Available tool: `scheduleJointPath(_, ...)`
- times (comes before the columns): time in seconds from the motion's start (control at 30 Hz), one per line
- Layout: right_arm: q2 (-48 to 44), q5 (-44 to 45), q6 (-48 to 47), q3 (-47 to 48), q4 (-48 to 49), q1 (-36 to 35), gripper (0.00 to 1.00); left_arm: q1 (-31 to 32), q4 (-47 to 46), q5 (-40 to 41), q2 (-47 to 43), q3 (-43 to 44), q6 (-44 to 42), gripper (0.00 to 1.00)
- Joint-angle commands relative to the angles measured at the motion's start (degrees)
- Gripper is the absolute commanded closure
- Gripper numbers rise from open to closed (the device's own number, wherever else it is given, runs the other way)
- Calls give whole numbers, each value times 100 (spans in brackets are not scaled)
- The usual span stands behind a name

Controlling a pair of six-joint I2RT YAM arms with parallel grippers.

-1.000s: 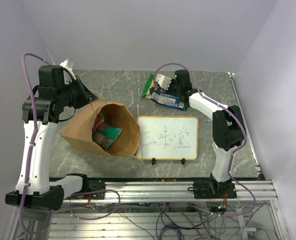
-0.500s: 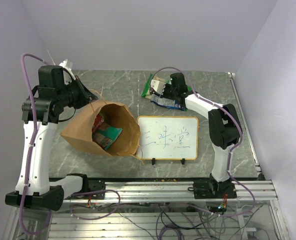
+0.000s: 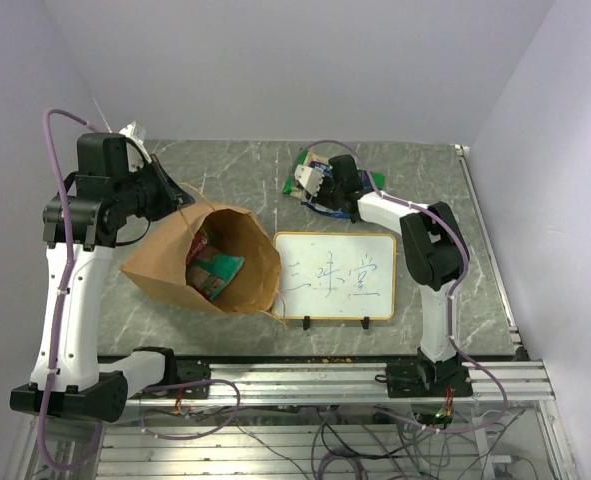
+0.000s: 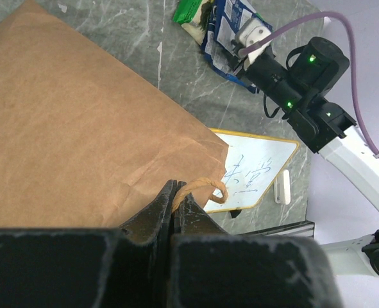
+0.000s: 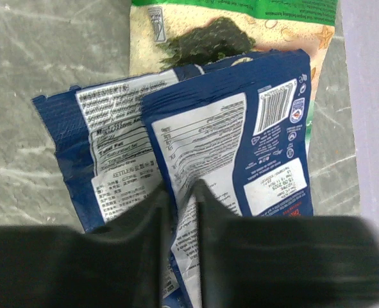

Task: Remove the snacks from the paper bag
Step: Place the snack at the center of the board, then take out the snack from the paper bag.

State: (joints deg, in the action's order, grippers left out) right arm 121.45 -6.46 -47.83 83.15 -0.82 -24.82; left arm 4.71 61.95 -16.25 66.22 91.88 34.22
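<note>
The brown paper bag (image 3: 165,262) lies on its side at the left, its mouth toward the whiteboard, with red and green snacks (image 3: 211,266) inside. My left gripper (image 4: 175,190) is shut on the bag's twisted string handle (image 4: 205,185), holding the mouth up. At the back of the table, my right gripper (image 5: 181,196) stands over a pile of snacks. Its fingers are slightly parted around the edge of a dark blue packet (image 5: 253,122). That packet lies on another blue packet (image 5: 99,135) and a green chip bag (image 5: 240,25).
A framed whiteboard (image 3: 335,275) with blue writing lies right of the bag, a white eraser block (image 4: 280,186) at its edge. The table's metal rail (image 3: 305,378) runs along the front, and purple walls close in on the sides.
My right arm has reached further left over the snack pile, carrying the blue packet onto it. Its fingers have parted slightly. The left arm and the bag stay where they were.
</note>
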Motion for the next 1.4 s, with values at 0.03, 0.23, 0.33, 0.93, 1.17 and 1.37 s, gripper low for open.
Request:
scheduleJointPath(0.03, -300, 68, 918, 191, 139, -4, 58, -49, -5, 62, -119, 74, -108, 93)
scheduleJointPath(0.23, -1132, 228, 1966, -46, -128, -47, 45, -49, -271, -100, -356, -393, 127, 93)
scheduleJointPath(0.33, -1625, 235, 2368, -326, -372, -71, 43, -49, -359, -180, -419, -540, 236, 93)
scheduleJointPath(0.93, -4759, -1665, 1684, -2259, -625, -3174, 39, -49, -281, -687, -971, -1291, 313, 93)
scheduleJointPath(1.17, -4435, -1841, 312, -2407, -552, -3917, 38, -49, -167, -655, -1157, -1282, 231, 93)
scheduleJointPath(1.37, -3422, -1266, -1349, -2008, -669, -3991, 37, -49, 75, -850, -1179, -1217, 198, 93)
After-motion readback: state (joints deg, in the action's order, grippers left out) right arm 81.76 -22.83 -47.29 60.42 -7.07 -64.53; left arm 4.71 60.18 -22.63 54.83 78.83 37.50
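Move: The teal snack, inside the paper bag, lies roughly 24 cm back from the right hand and 26 cm to its left, at about its height; the bag's mouth is 24 cm back, 20 cm left and some 7 cm higher. The blue pouch sits 2 cm below the fingertips, its middle 3 cm right and 1 cm ahead. The whiteboard is 22 cm straight back, 4 cm lower. From the left hand, the teal snack is about 27 cm below and 3 cm right, level fore and aft. Open the right fingers further to let go of the blue pouch and lift clear. Then sweep back about 35 cm and 18 cm left, over the whiteboard's left half to the paper bag's mouth, turning some 50 degrees counter-clockwise and dipping at the end, fingers open. Keep the left pinch on the bag's handle while easing it 5 cm back and slightly down. ##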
